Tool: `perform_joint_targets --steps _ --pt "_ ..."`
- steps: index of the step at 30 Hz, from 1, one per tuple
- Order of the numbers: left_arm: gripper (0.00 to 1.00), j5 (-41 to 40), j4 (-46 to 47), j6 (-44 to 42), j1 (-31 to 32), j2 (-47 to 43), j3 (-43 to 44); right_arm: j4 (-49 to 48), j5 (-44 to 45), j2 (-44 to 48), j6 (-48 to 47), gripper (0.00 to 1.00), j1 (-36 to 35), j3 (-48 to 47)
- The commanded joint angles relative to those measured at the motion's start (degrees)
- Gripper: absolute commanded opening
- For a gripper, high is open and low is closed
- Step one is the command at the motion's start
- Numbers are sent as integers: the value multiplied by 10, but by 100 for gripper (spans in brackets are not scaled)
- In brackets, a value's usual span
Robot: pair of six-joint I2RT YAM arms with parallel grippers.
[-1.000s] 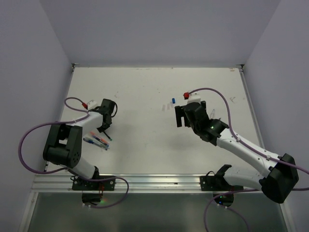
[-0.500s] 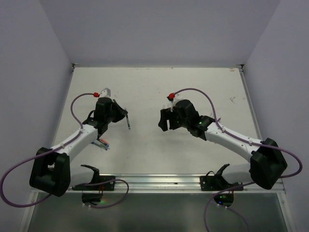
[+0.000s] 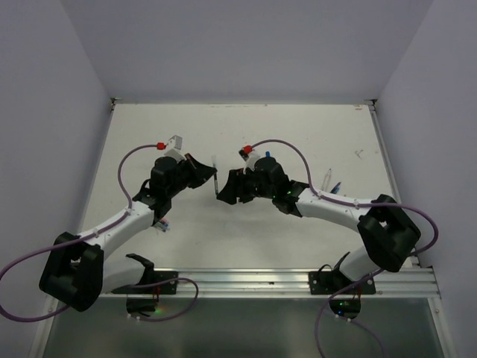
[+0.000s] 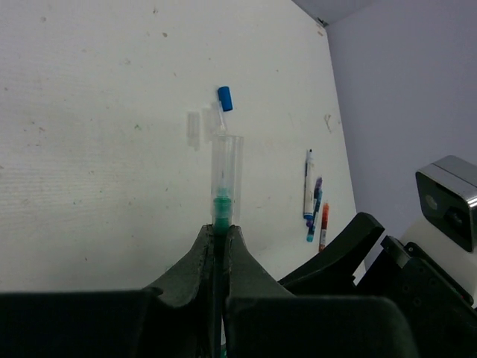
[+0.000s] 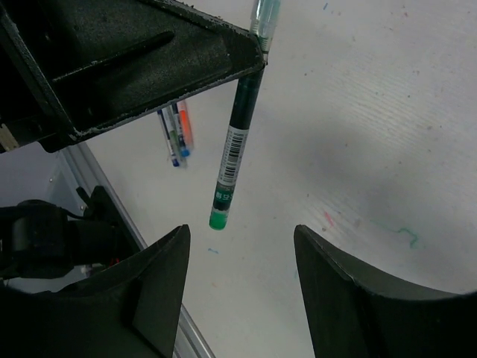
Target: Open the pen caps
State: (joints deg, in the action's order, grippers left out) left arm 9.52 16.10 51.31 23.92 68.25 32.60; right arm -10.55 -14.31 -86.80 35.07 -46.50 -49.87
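Note:
My left gripper (image 4: 221, 227) is shut on a dark green pen (image 5: 237, 142) and holds it up over the table's middle. The pen's clear cap (image 4: 226, 168) sticks out past the fingertips. Its green tail end (image 5: 218, 218) hangs free on the other side. In the top view the left gripper (image 3: 209, 171) and the right gripper (image 3: 226, 188) meet around the thin pen (image 3: 217, 181). My right gripper (image 5: 240, 233) is open, with its fingers on either side of the pen's tail and not touching it. A loose blue cap (image 4: 225, 98) lies on the table beyond.
A clear loose cap (image 4: 193, 127) lies beside the blue one. Several pens (image 4: 311, 195) lie together at the table's right side (image 3: 330, 180). A few more pens (image 5: 176, 133) lie near the left arm (image 3: 162, 222). Side walls enclose the table.
Both arms swung in to the table's middle. The left gripper carried the green pen up from the left pile. The right gripper came alongside it, and its jaws have narrowed.

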Motion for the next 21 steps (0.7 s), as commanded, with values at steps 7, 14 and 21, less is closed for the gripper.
perform_joint_targets --steps 7,14,21 --pt "0 22 69 45 9 -22 -10 -92 2 -36 38 55 -22 -17" --pt "0 42 94 57 10 -21 -17 -86 23 -57 32 41 -27 -36" --pt "0 50 99 57 10 -22 -30 -85 35 -64 25 9 -26 -41"
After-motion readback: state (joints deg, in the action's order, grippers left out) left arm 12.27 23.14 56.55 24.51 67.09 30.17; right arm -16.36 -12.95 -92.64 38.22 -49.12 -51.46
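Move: The pen's green back end, which the open right hand goes for, lies about 4 cm left of it, level fore and aft and some 3 cm lower. The pen's clear cap stands roughly 11 cm ahead and 5 cm left of that hand, and the loose blue cap on the table about 15 cm ahead, 13 cm right. From the left hand, which already holds the pen, the green end is about 9 cm back, 1 cm right and slightly lower. The right hand eases 3 cm left, closing around the green end; the left lifts the held pen 2 cm. ##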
